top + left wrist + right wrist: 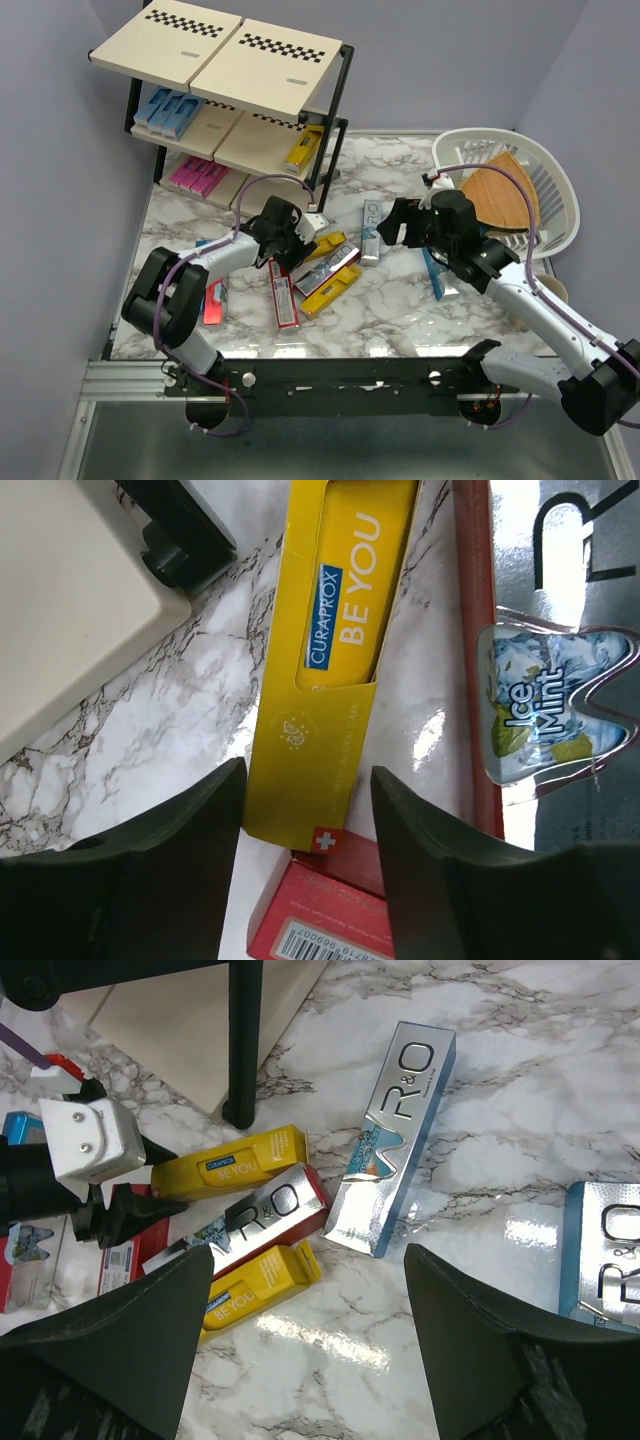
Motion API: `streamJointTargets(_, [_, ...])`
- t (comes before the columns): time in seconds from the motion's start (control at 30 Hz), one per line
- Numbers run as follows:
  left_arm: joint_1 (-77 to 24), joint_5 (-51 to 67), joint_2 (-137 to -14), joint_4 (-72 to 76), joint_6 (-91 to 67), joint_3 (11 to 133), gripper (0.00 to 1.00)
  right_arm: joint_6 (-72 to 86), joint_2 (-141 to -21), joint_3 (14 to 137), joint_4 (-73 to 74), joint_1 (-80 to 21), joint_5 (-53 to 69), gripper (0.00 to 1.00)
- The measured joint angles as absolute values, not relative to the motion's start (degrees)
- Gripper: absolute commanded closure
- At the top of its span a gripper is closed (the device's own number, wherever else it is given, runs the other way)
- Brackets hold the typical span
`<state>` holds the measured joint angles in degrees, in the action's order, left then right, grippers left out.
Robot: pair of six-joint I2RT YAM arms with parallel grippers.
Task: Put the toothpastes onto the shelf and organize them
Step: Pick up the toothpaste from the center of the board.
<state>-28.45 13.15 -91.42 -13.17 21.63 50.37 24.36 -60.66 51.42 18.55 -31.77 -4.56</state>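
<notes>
The shelf (pixel 230 60) stands at the back left, with light blue toothpastes (pixel 165 112), pink ones (pixel 197 177) and a yellow one (pixel 304 148) on its lower tiers. More toothpastes lie loose on the marble table. My left gripper (pixel 300 243) is open low over the table, its jaws either side of the end of a yellow box (pixel 340 630) that overlaps a red box (pixel 320 920). A silver box (pixel 560 710) lies beside them. My right gripper (pixel 310 1350) is open and empty above the table near a silver and teal box (pixel 395 1140).
A white basket (pixel 555 190) holding a wedge-shaped wooden board (pixel 505 190) stands at the back right. The shelf's black leg (pixel 243 1050) is close to the loose boxes. Another silver box (pixel 605 1255) lies under the right arm, and a red one (pixel 213 300) lies at the near left.
</notes>
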Motion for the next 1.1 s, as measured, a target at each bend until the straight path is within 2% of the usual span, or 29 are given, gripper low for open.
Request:
streamJointTargets(0.23, [-28.91, 13.52, -90.37, -12.53, 20.53, 49.78, 0.52, 24.36, -60.86, 51.05, 18.52, -31.77, -4.60, 0.15])
streamJointTargets(0.77, [-29.02, 14.44, -74.78, -14.35, 16.67, 46.76, 0.60, 24.38, -60.86, 51.05, 18.50, -31.77, -5.13, 0.15])
streamJointTargets(1.1, [-29.02, 15.86, -60.97, -25.15, 12.43, 49.54, 0.63, 24.38, -60.86, 51.05, 18.55, -31.75, -8.21, 0.15])
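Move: My left hand is already down with open fingers astride the near-left end of the yellow toothpaste. Its middle lies about 4 cm to my right and 2 cm ahead, at most 1 cm below. From the same hand, the red-sided silver box is some 7 cm right and 3 cm back, the red box about 2 cm left and 8 cm back. From my right hand, that yellow toothpaste is roughly 16 cm left, 4 cm ahead and 18 cm down. I close my left fingers from wide apart until they pinch the yellow toothpaste across its near-left end, then lift it nearly straight up at first. As I rise about 14 cm, I draw back some 5 cm towards my base, away from the other boxes, and tip the fingers up by around 15 degrees, so they point less steeply down. ##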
